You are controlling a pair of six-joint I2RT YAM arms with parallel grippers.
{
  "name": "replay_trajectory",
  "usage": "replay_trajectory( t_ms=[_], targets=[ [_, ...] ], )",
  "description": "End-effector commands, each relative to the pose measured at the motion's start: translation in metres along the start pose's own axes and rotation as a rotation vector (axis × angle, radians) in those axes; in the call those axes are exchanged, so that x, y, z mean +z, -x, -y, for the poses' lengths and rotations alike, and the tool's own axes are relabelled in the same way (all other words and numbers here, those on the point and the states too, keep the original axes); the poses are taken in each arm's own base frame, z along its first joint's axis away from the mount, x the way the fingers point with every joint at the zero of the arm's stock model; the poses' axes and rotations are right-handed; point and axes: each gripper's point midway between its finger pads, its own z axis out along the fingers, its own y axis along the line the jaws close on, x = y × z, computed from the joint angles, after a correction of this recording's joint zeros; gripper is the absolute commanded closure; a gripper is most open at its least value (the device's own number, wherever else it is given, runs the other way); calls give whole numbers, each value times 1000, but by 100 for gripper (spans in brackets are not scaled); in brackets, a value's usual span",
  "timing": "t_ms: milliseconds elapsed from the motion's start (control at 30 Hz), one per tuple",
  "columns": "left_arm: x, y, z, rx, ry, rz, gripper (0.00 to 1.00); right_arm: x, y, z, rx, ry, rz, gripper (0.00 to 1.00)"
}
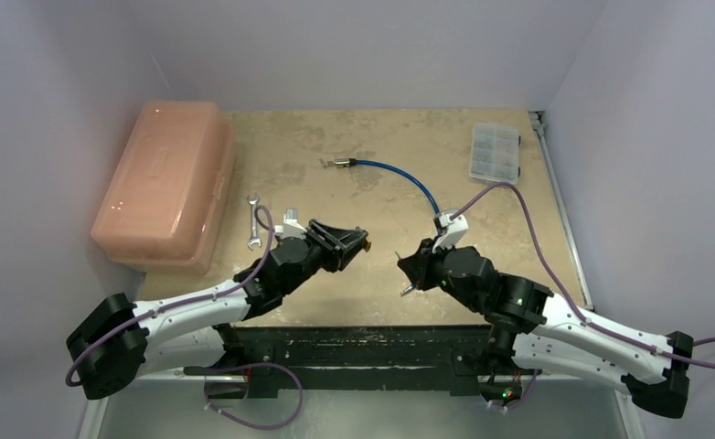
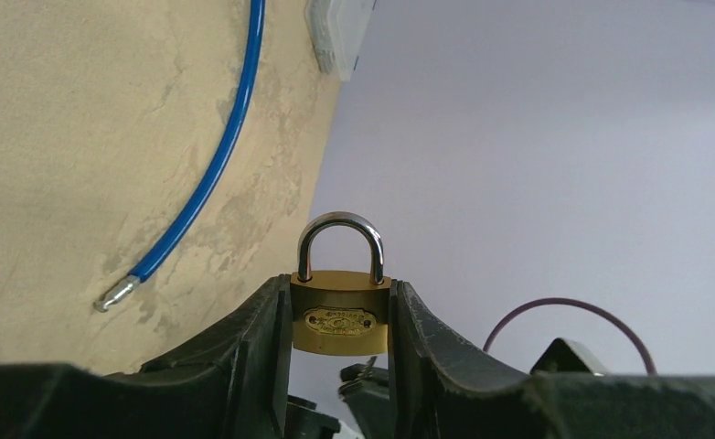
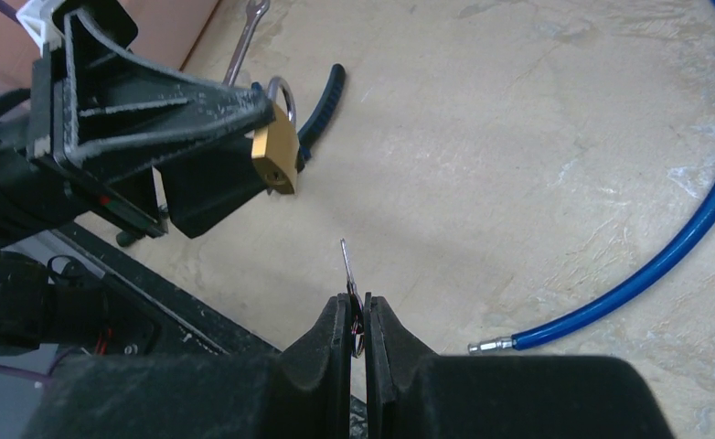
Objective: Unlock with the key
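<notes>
A small brass padlock (image 2: 340,315) with a steel shackle is clamped by its sides between the fingers of my left gripper (image 2: 340,306), shackle pointing away from the wrist. From above, the left gripper (image 1: 358,241) holds the padlock (image 1: 367,243) over the table's near middle. My right gripper (image 3: 360,302) is shut on the key (image 3: 346,265), a thin silvery blade sticking out past the fingertips. The blade points toward the padlock (image 3: 276,155), with a clear gap between them. In the top view the right gripper (image 1: 409,277) faces the left one.
A pink plastic box (image 1: 165,183) fills the left side, with a silver wrench (image 1: 253,222) beside it. Pliers (image 3: 322,101) lie under the left gripper. A blue hose (image 1: 409,178) curves across the middle, and a clear organiser (image 1: 496,152) sits at the back right.
</notes>
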Motion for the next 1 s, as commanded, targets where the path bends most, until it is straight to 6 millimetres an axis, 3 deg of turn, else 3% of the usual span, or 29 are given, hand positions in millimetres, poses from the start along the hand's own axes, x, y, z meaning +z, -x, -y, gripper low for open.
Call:
replay_trajectory(
  t_ms=[0,267,467,667,967],
  targets=[
    [-1,8,11,-119,40,53,100,3,3,-15,-2,63,7,100],
    [3,2,14,-115,33,28,100,12,0,-23,15,63,-24,100],
    [4,2,11,-122,49,30,100,24,-9,-41,52,70,-119,100],
    [4,6,15,-116,51,52,100,29,-3,-56,56,114,-118,100],
    [1,7,14,-109,43,55,100,44,-6,-57,47,73,-134,100]
  ],
)
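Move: The padlock, pinched in the left hand's fingers at that hand's own point, stands about 8 cm to the left of the right hand, 5 cm ahead and some 2 cm lower. The right hand already holds the key, its tip sticking out forward. On the table, about 19 cm below the right hand, the blue cable's bare silver end lies some 3 cm ahead and 3 cm to the right. The right hand carries the key about 6 cm left towards the underside of the padlock, sinking some 2 cm mostly midway, while its wrist tips down about 10 degrees and swings slightly counter-clockwise, fingers still shut on the key. The left hand keeps its pinch on the padlock and, after a small rise, lowers it about 2 cm and tips down a little, the keyhole facing the oncoming key. ##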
